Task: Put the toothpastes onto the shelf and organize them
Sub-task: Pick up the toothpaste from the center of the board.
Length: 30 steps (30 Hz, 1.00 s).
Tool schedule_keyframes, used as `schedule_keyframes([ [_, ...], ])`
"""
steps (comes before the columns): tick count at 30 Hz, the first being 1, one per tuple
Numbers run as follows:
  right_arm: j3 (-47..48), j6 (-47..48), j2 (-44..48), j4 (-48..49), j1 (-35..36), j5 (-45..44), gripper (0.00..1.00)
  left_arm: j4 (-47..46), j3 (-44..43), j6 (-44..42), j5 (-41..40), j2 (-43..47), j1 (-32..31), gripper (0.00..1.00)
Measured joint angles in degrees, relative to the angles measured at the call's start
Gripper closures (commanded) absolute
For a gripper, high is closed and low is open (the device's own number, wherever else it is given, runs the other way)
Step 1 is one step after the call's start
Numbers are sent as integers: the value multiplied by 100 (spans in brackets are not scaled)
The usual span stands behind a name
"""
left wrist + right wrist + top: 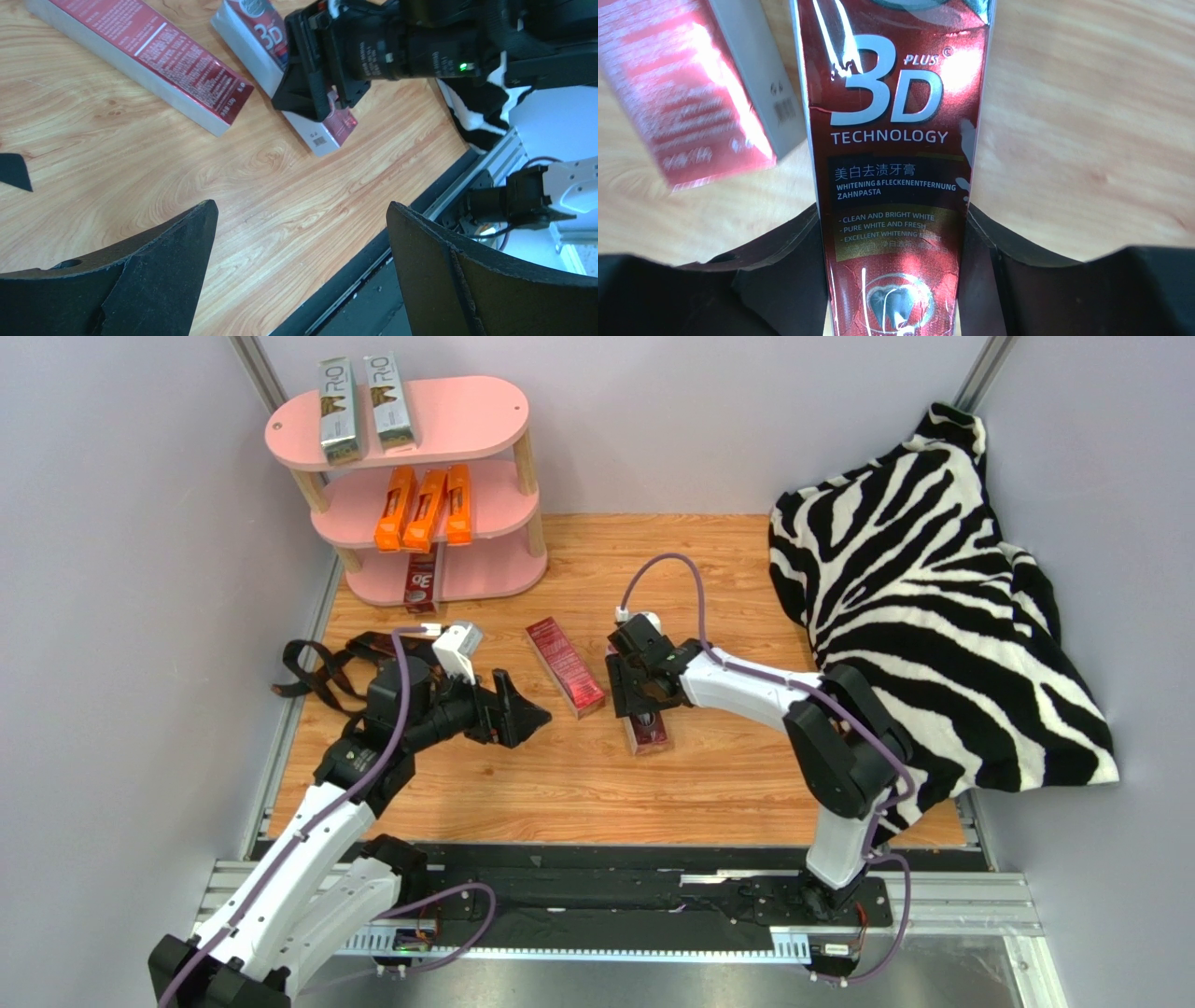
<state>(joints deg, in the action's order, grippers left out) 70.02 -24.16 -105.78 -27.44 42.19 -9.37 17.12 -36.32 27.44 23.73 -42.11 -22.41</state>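
Note:
The pink shelf stands at the back left. Its top tier holds two silver-grey toothpastes, its middle tier three orange ones, and its bottom tier one dark red carton. Another dark red carton lies loose on the wooden table. Beside it my right gripper is shut on a third dark red carton that lies flat on the table, a finger pressed on each long side. My left gripper hangs open and holds nothing, left of both cartons.
A black strap lies on the table's left side, behind my left arm. A zebra-print cloth is heaped over the right side. Grey walls close in the table, and a black rail runs along its near edge.

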Motion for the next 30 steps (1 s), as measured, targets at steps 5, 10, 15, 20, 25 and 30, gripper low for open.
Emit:
schedule_keyframes([
  [5,-509,-389,992,245,0,9,45,136,-378,-157,-262,-140,-411,1],
  [10,-1097,-868,2247,791,-35,-4,45,133,-721,-387,-866,-380,-1051,1],
  [15,-1919,-1539,3602,1390,-157,-17,45,15,-726,-542,-1314,-723,-1530,1],
  [20,-2907,-2428,4848,2061,-219,-149,44,-177,-752,-774,-1733,-1084,-2050,1],
  [25,-3724,-3314,5698,2562,-227,-275,43,-348,-1029,-1191,-2105,-1626,-2732,1],
  [30,-4393,-4146,6638,2828,-227,-492,42,-750,-1154,-1532,-2302,-2076,-3136,1],
])
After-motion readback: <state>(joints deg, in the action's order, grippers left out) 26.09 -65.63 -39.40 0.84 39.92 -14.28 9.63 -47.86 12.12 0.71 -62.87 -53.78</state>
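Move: The red toothpaste that the left hand is heading for is pinched in the right hand, low over the board. From the left hand it lies some 15 cm to the right, roughly 9 cm ahead and about 17 cm below; the left hand's open fingers, where the right hand is taking it, are the reverse of that from the right hand. The other red toothpaste lies flat about 6 cm ahead of the held one and 9 cm to its left. The right hand keeps its pinch on the red toothpaste and lifts it about 18 cm off the board, easing back and to the right by some 6–7 cm in the second half, while the wrist rolls strongly so its left side comes up, swings clockwise and tips up. Meanwhile the left hand, fingers still wide open, sweeps about 11 cm to the right towards the held box, bobbing up a few centimetres and sinking back to its first height, and turns clockwise with its fingers tipping up. ##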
